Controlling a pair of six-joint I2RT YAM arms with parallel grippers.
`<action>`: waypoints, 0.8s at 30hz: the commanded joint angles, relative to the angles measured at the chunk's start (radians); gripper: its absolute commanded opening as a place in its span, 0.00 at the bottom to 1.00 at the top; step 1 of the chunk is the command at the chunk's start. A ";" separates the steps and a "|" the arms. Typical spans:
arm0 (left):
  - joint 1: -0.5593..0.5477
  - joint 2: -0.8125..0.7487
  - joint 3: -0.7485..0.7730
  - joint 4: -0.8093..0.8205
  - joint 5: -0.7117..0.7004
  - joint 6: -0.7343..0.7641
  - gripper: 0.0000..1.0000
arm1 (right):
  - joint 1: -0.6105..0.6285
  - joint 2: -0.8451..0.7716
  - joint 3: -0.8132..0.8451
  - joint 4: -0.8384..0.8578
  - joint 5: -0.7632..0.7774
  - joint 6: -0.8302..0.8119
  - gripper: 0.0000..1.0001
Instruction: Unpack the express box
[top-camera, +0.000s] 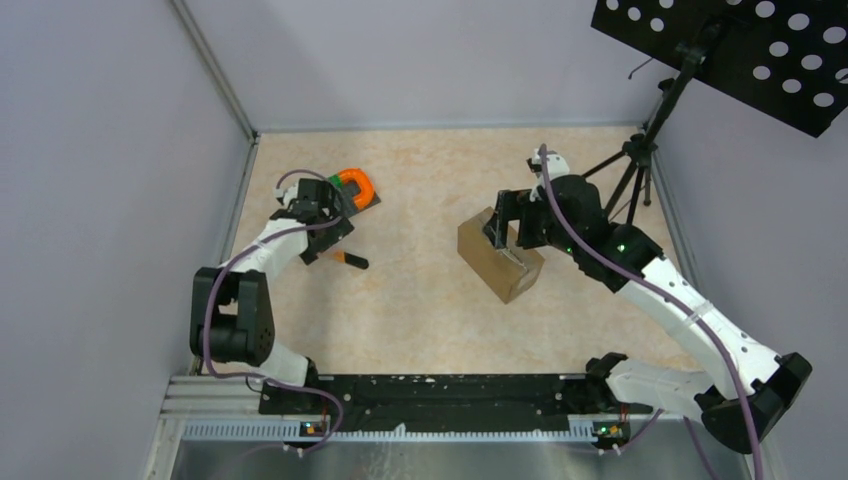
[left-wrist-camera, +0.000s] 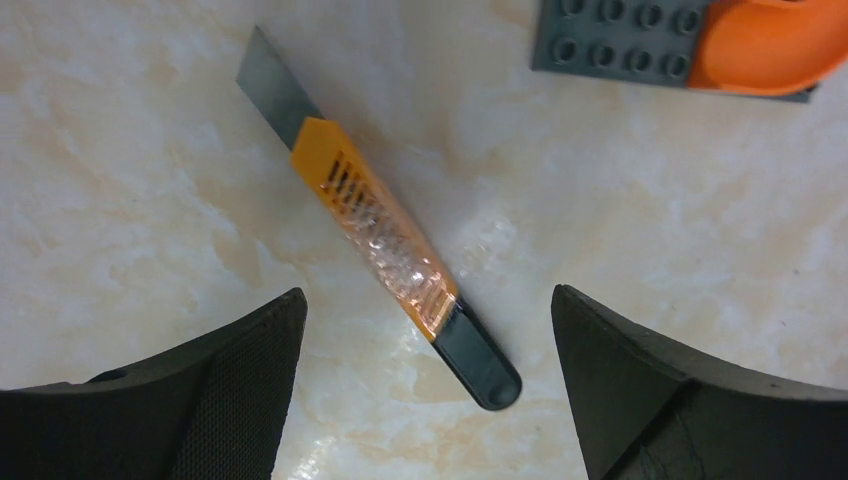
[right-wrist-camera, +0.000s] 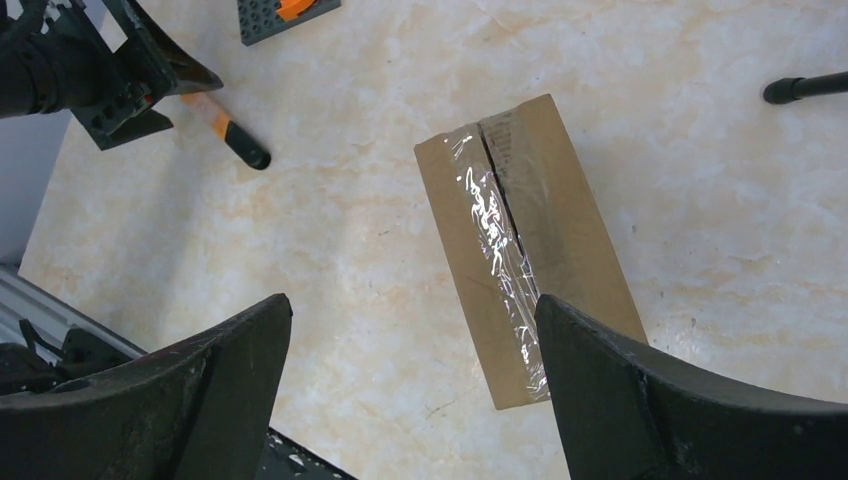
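The express box (top-camera: 498, 258) is a small brown carton lying flat right of the table's middle, flaps closed under a clear tape seam (right-wrist-camera: 500, 250). My right gripper (right-wrist-camera: 412, 312) hangs open above it, and the box (right-wrist-camera: 525, 240) shows partly under the right finger. An orange utility knife (left-wrist-camera: 385, 248) with a black tail and its blade out lies on the table at the left. My left gripper (left-wrist-camera: 428, 305) is open just above the knife's black end, with nothing held. From above, the knife (top-camera: 348, 260) lies just beside the left gripper (top-camera: 322, 232).
A grey studded plate with an orange piece (top-camera: 357, 187) lies beyond the left gripper. A black tripod (top-camera: 632, 165) stands at the back right with a perforated black panel (top-camera: 740, 50) above it. Walls close in the table left, right and back.
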 joint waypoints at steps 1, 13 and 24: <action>0.058 0.058 -0.015 0.086 -0.004 -0.024 0.93 | 0.003 -0.016 -0.006 0.034 -0.019 -0.015 0.91; 0.118 0.175 -0.025 0.157 0.041 -0.004 0.67 | 0.003 -0.001 -0.015 0.055 -0.053 -0.019 0.90; 0.117 0.195 -0.047 0.117 0.174 -0.013 0.11 | 0.114 0.043 -0.008 0.073 0.026 -0.072 0.91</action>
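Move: The orange-and-black utility knife lies on the table just beneath the open left hand, about 2 cm ahead, 3 cm to its left and 6 cm down. The grey stud plate sits about 15 cm ahead and 4 cm to the right of that hand, with the curved orange toy on it, some 17 cm ahead and 5 cm right. From the right hand, the knife is roughly 44 cm left, 10 cm ahead and 25 cm below. Sinking about 5 cm while shifting some 3.5 cm left, the left hand comes down over the knife's orange body and edges about 2 cm forward. It then stays low and eases back right by a centimetre as the fingers close from wide open and pinch the handle side to side. Late on, the open right hand drifts about 2 cm left. ##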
